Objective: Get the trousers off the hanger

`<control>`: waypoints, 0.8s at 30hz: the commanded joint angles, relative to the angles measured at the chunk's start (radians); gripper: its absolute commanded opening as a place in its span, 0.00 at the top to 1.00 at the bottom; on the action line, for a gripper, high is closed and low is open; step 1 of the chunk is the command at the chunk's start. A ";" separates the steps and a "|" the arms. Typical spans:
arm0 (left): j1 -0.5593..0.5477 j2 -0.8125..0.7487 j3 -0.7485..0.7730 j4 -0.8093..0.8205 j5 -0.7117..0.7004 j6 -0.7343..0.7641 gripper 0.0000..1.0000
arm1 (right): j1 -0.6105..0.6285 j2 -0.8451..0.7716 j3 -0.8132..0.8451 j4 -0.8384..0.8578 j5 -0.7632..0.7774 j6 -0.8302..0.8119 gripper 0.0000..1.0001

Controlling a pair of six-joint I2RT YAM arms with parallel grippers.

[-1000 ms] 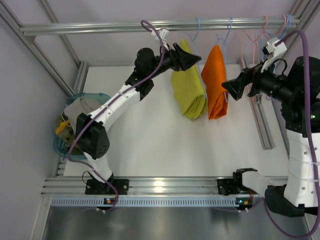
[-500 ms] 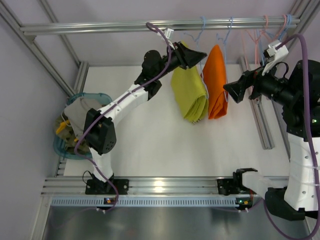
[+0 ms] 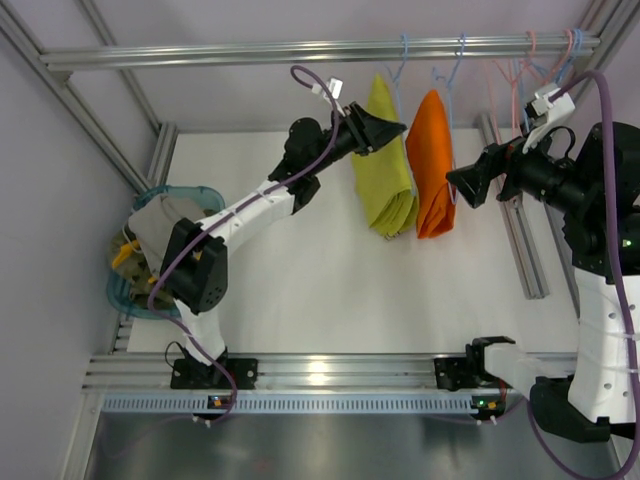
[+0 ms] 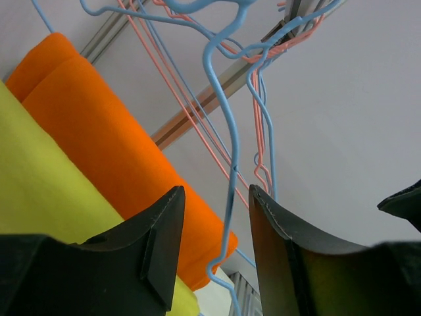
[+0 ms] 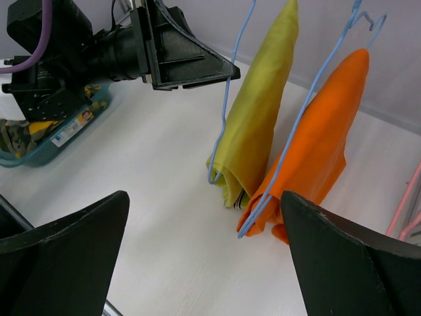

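Mustard yellow-green trousers (image 3: 385,180) and orange trousers (image 3: 430,170) hang folded over blue wire hangers (image 5: 224,105) on the top rail (image 3: 300,50). My left gripper (image 3: 388,128) is at the yellow-green pair's upper right. In the left wrist view its jaws (image 4: 216,187) stand partly apart with a blue hanger wire (image 4: 227,131) between them, a gap showing on each side. Yellow-green cloth (image 4: 33,171) and orange cloth (image 4: 99,131) lie to its left. My right gripper (image 3: 452,180) is wide open just right of the orange trousers (image 5: 322,145), holding nothing.
Several empty pink and blue hangers (image 3: 530,60) crowd the rail's right end. A teal basket (image 3: 195,192) with clothes sits at the left edge of the white table. An aluminium bar (image 3: 520,230) lies along the table's right side.
My left gripper moved right to the yellow-green trousers' hanger and its jaws narrowed. The yellow-green trousers swung right, closer to the orange pair. The right gripper barely moved.
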 commanded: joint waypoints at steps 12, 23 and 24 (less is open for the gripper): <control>-0.050 -0.021 0.031 0.072 0.021 -0.027 0.56 | -0.011 -0.023 -0.014 0.023 0.006 -0.014 0.01; -0.066 -0.034 0.057 0.083 0.045 -0.018 0.99 | -0.013 -0.030 -0.023 0.023 0.007 -0.019 0.01; -0.064 -0.042 0.066 0.085 0.047 -0.016 1.00 | -0.013 -0.032 -0.024 0.023 0.006 -0.019 0.01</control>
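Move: The near sloping wire of the yellow trousers' hanger lies just off the left hand's half-open fingertips, about 2 cm back and 2 cm to the right at the same height. The yellow trousers' middle is some 6 cm ahead, roughly 1 cm to the left and 14 cm lower; the orange trousers' middle is 6 cm ahead, 10 cm to the right and equally low. From the right hand that wire is about 13 cm ahead, 12 cm left and 6 cm below. The left fingers pinch the blue side wire of the yellow trousers' hanger: the hand first eases back and to the right, about 3 cm in all and nearly level, bringing the half-open fingers farther onto the wire. It then almost stops while they shut fully on it, the gripper's effort rising as they close. ##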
